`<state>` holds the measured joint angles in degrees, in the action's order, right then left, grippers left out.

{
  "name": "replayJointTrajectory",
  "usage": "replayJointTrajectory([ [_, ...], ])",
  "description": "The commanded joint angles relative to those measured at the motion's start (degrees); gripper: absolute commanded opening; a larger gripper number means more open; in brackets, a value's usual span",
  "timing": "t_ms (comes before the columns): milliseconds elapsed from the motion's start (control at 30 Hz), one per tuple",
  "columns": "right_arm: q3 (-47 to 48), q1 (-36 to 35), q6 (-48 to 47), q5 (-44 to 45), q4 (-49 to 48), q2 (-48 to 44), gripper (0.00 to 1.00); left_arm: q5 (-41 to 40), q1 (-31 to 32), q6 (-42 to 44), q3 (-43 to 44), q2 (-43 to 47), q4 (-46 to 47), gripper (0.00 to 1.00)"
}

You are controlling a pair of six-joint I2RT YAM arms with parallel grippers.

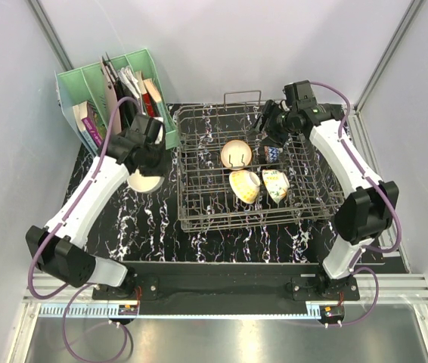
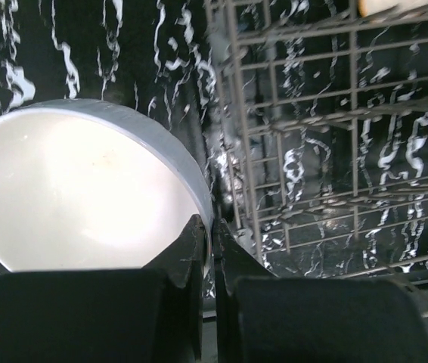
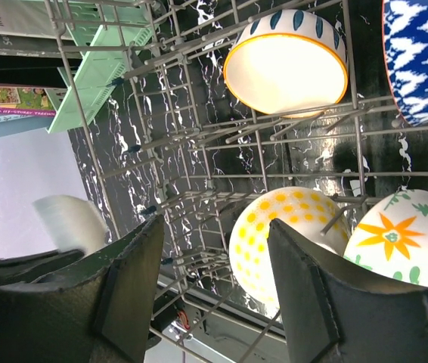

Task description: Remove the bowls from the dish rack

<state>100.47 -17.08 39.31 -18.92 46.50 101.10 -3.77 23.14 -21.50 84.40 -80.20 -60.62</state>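
The grey wire dish rack (image 1: 199,204) stands mid-table. In it sit a dark-striped bowl (image 1: 236,153) (image 3: 286,64), a blue-and-white bowl (image 1: 273,153) (image 3: 422,57), a yellow-dotted bowl (image 1: 245,186) (image 3: 286,234) and a floral bowl (image 1: 275,184) (image 3: 403,234). My left gripper (image 1: 147,165) (image 2: 212,234) is shut on the rim of a cream-white bowl (image 1: 144,182) (image 2: 85,189), high over the table just left of the rack (image 2: 335,136). My right gripper (image 1: 268,125) (image 3: 218,265) hangs open over the rack's back right part, with nothing between its fingers.
A green plastic file holder (image 1: 116,91) (image 3: 93,68) with books stands at the back left, close to the rack's corner. The black marbled mat (image 1: 138,227) covers the table. White walls close in on both sides.
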Motion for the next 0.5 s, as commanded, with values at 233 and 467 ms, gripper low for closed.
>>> replayJointTrajectory([
  [233, -2.2, 0.5, -1.3, 0.1, 0.7, -6.4, 0.67, -0.6, -1.0, -1.6, -11.6, 2.3, 7.3, 0.0],
  [467, -3.0, 0.6, -1.2, 0.1, 0.6, -6.9, 0.67, -0.4, -1.7, -3.0, -14.2, -1.8, 7.6, 0.0],
])
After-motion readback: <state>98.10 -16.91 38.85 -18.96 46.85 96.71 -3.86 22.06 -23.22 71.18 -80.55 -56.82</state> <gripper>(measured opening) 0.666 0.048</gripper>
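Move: The left hand holds the white bowl by its rim; the bare counter spot it is being taken to lies about 18 cm below, some 6 cm left and 3 cm back. The rack's left side runs about 5 cm to the hand's right, level with it fore and aft; the green file holder stands some 20 cm ahead and 11 cm left. From the right hand that counter spot is roughly 38 cm left, 14 cm back and 20 cm down. Keeping its shut pinch on the white bowl's rim, the left hand sinks about 7 cm towards the bare counter just outside the rack's left side, drawing back some 2 cm and edging left as the fingers tip about 10 degrees closer to straight down, the descent slowing towards the end. Meanwhile the empty right hand, fingers still wide, eases up and back by about 2 cm over the rack, away from the bowls. ##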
